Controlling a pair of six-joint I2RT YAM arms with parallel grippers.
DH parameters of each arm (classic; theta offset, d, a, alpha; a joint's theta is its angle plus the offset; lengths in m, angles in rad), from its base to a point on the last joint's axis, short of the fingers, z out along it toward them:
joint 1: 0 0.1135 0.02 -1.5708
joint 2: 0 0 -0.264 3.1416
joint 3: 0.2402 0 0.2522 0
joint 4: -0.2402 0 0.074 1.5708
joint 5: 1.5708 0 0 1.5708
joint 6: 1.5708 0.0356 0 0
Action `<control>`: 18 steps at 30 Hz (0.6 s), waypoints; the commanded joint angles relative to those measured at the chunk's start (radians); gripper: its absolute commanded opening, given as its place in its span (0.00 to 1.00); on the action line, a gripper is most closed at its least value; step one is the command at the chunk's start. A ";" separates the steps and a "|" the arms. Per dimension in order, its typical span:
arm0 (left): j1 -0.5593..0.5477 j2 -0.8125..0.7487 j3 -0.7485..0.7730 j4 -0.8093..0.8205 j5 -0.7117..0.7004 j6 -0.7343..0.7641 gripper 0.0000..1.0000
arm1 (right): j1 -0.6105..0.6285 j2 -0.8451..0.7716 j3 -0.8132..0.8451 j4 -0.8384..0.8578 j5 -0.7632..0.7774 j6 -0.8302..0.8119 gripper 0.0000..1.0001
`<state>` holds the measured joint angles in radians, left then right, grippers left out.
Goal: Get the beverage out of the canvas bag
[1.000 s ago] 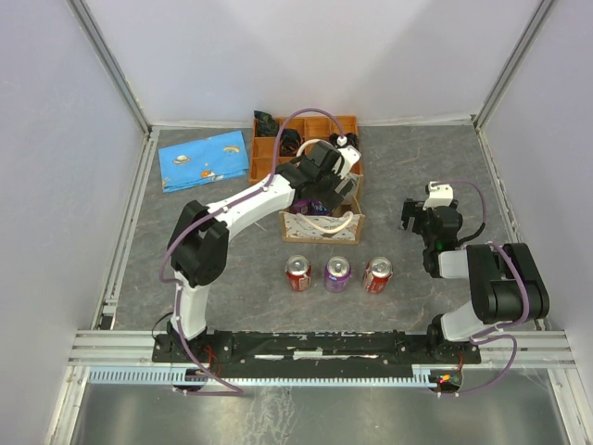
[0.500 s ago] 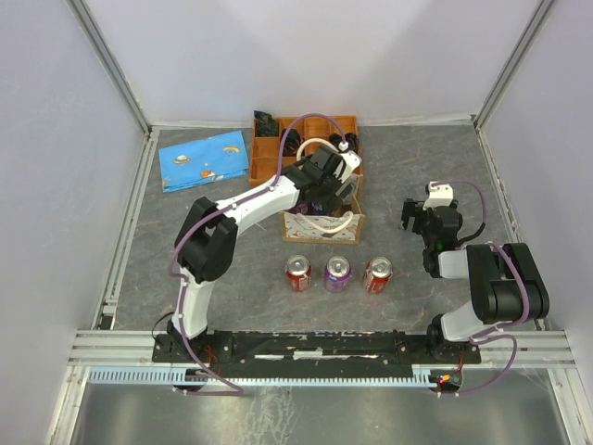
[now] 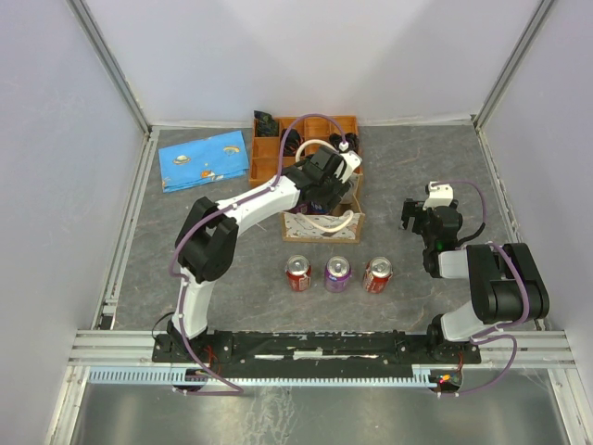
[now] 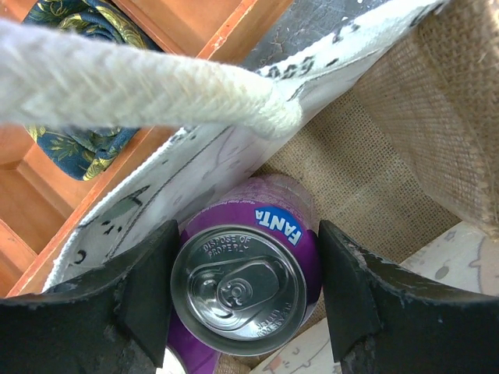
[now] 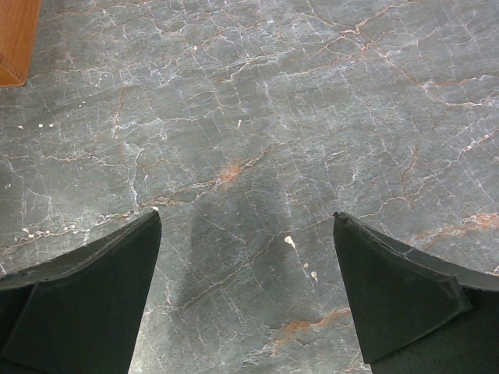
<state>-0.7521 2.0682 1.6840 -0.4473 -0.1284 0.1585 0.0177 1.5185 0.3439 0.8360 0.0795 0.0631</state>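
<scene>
The canvas bag (image 3: 320, 225) stands open in front of the wooden tray, its burlap inside (image 4: 366, 171) and one thick white handle (image 4: 132, 86) filling the left wrist view. A purple Fanta can (image 4: 238, 284), the beverage, stands upright inside it. My left gripper (image 4: 248, 231) reaches down into the bag (image 3: 326, 190) with both fingers pressed against the can's sides, shut on it. My right gripper (image 5: 246, 214) hangs open over bare table at the right (image 3: 414, 215), nothing between its fingers.
Three cans stand in a row in front of the bag: red (image 3: 297, 273), purple (image 3: 337, 273), red (image 3: 378, 274). The orange-brown compartmented tray (image 3: 271, 146) sits right behind the bag. A blue pouch (image 3: 204, 159) lies at the back left.
My left gripper went down into the bag and its jaws narrowed onto the purple can. The right arm stayed still.
</scene>
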 commanded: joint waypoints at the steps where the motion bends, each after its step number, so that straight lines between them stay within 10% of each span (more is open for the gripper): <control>1: 0.007 -0.077 0.047 0.001 -0.036 0.027 0.03 | 0.004 -0.004 0.029 0.021 0.006 -0.010 0.99; 18: -0.033 -0.415 0.068 -0.042 -0.104 0.043 0.03 | 0.003 -0.004 0.029 0.021 0.006 -0.010 0.99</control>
<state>-0.7734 1.7706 1.6909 -0.5259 -0.1875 0.1734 0.0177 1.5185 0.3439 0.8360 0.0795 0.0631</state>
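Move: My left hand is already closed round the top of a purple can standing in the canvas bag, its middle roughly 2 cm below my finger pads. The bag's other purple can stands some 6 cm to the left, about level. Outside the bag, the standing purple can is about 19 cm back and 4 cm right, with the left red can 6 cm left in the same row. From my right hand, the held can lies about 28 cm left and 3 cm ahead. I keep the purple can pinched and, after a slow start, pull it up out of the canvas bag ever faster with my left hand, about 14 cm. I drift only a little back and left, and tilt the fingers up towards level by roughly 10 degrees as I climb. ##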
